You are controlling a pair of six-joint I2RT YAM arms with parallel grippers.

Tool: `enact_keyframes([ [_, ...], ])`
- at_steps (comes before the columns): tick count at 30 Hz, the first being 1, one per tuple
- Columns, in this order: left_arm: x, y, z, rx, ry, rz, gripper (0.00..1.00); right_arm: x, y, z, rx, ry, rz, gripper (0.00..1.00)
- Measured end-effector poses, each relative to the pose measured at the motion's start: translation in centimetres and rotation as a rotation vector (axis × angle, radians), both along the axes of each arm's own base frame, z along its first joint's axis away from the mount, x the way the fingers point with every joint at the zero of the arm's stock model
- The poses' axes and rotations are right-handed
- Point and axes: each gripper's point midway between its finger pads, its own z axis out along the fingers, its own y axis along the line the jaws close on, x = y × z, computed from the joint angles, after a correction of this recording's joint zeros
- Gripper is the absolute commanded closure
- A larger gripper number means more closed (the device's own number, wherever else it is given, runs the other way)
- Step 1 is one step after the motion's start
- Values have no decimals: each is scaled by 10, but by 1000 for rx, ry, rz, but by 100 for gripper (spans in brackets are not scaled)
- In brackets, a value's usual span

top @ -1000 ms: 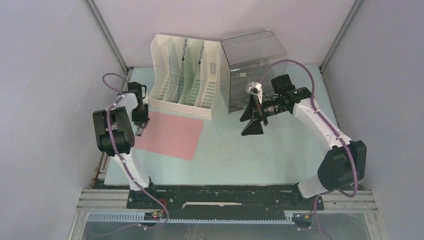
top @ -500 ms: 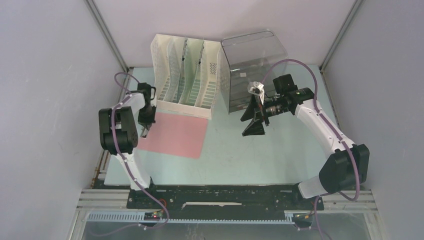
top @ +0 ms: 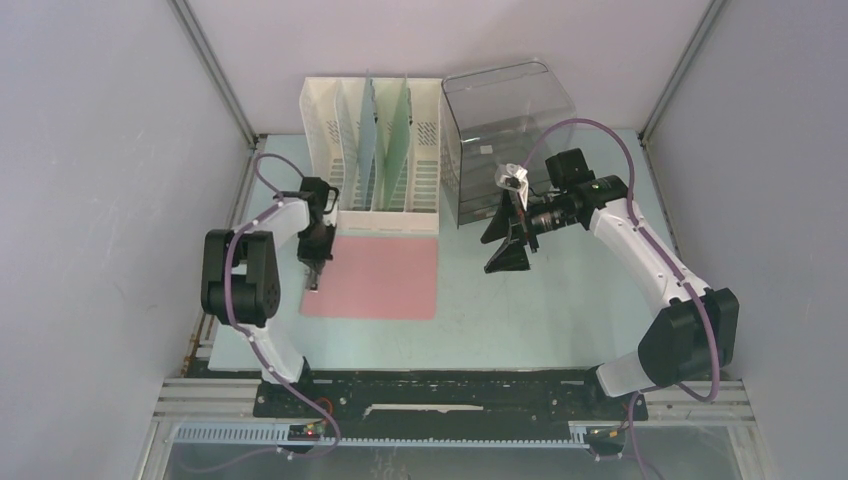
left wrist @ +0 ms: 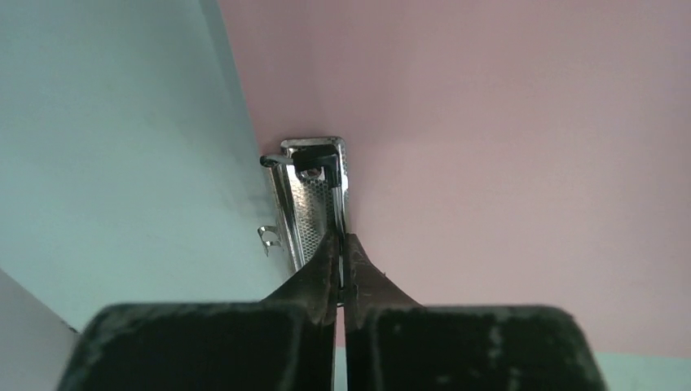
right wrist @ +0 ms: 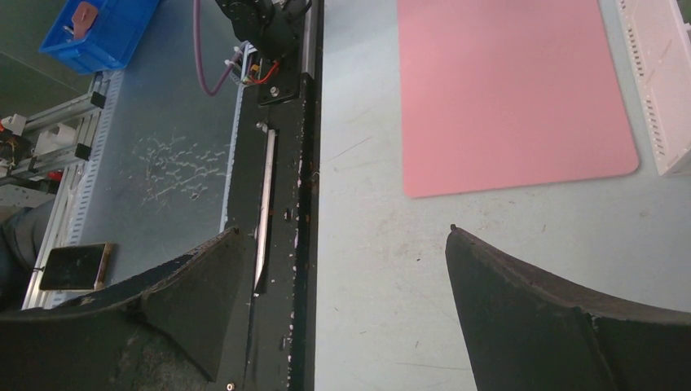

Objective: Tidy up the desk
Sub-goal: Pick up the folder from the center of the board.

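Observation:
A pink clipboard (top: 385,278) lies flat on the pale mint-green desk (top: 530,310), just in front of the white file rack (top: 385,150). My left gripper (top: 313,278) is low at the board's left edge. In the left wrist view it (left wrist: 342,244) is shut on the board's metal clip (left wrist: 314,195), the jaws pressed together around the clip's thin lever. My right gripper (top: 490,253) hovers above the desk in front of the clear bin (top: 505,140), open wide with nothing between its fingers (right wrist: 342,230). The right wrist view shows the pink clipboard (right wrist: 513,90) far ahead.
Green and blue sheets stand in the file rack's slots. The clear bin stands at the back right, next to the rack. The black base rail (right wrist: 285,163) runs along the desk's near edge. Off the desk are a blue crate (right wrist: 98,28) and a phone (right wrist: 73,267).
My left gripper has closed on the clip and moved right, turning the pink clipboard square to the desk. The file rack has swung square to the back wall. The right arm barely moved.

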Motion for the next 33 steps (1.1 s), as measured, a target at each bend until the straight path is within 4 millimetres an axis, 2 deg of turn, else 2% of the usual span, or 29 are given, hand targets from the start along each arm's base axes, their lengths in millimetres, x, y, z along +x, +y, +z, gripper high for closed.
enact_keyframes([
  [6,-24,-32,13,-94,-39,7,100,-3,3,0,0,-2,13,0],
  [11,-40,-40,23,-138,-66,35,100,-7,6,-1,-5,-4,29,0],
  [15,-41,-45,38,-166,-122,37,100,-14,14,-6,-21,-6,64,0],
  [21,-35,-60,68,-192,-245,-20,100,-21,30,-25,-55,45,119,0],
  [26,-36,-75,71,-172,-267,-79,100,-10,35,-41,-98,67,94,0],
  [33,-35,-97,74,-154,-298,-156,100,13,49,-42,-89,13,49,0],
])
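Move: The pink folder lies nearly flat, its clip already pinched in the left fingers, with its middle about 13 cm to that hand's right and 2 cm ahead. From the same hand, the open right gripper is some 42 cm right, 8 cm back and 22 cm higher, and the white rack's middle about 25 cm ahead, 13 cm right and 11 cm up. From the right hand, the folder's middle is roughly 29 cm left, 10 cm ahead and 23 cm down. The pink folder is drawn by its clip some 10 cm to the right, towards the right gripper: the left hand, keeping its shut pinch, pulls right and back, then lifts about 7 cm before sliding on rightward, tipping the fingers forward and turning slightly clockwise. The wide-open right gripper eases back, then comes left about 5 cm and down 4 cm towards the folder, edging forward at the end. ##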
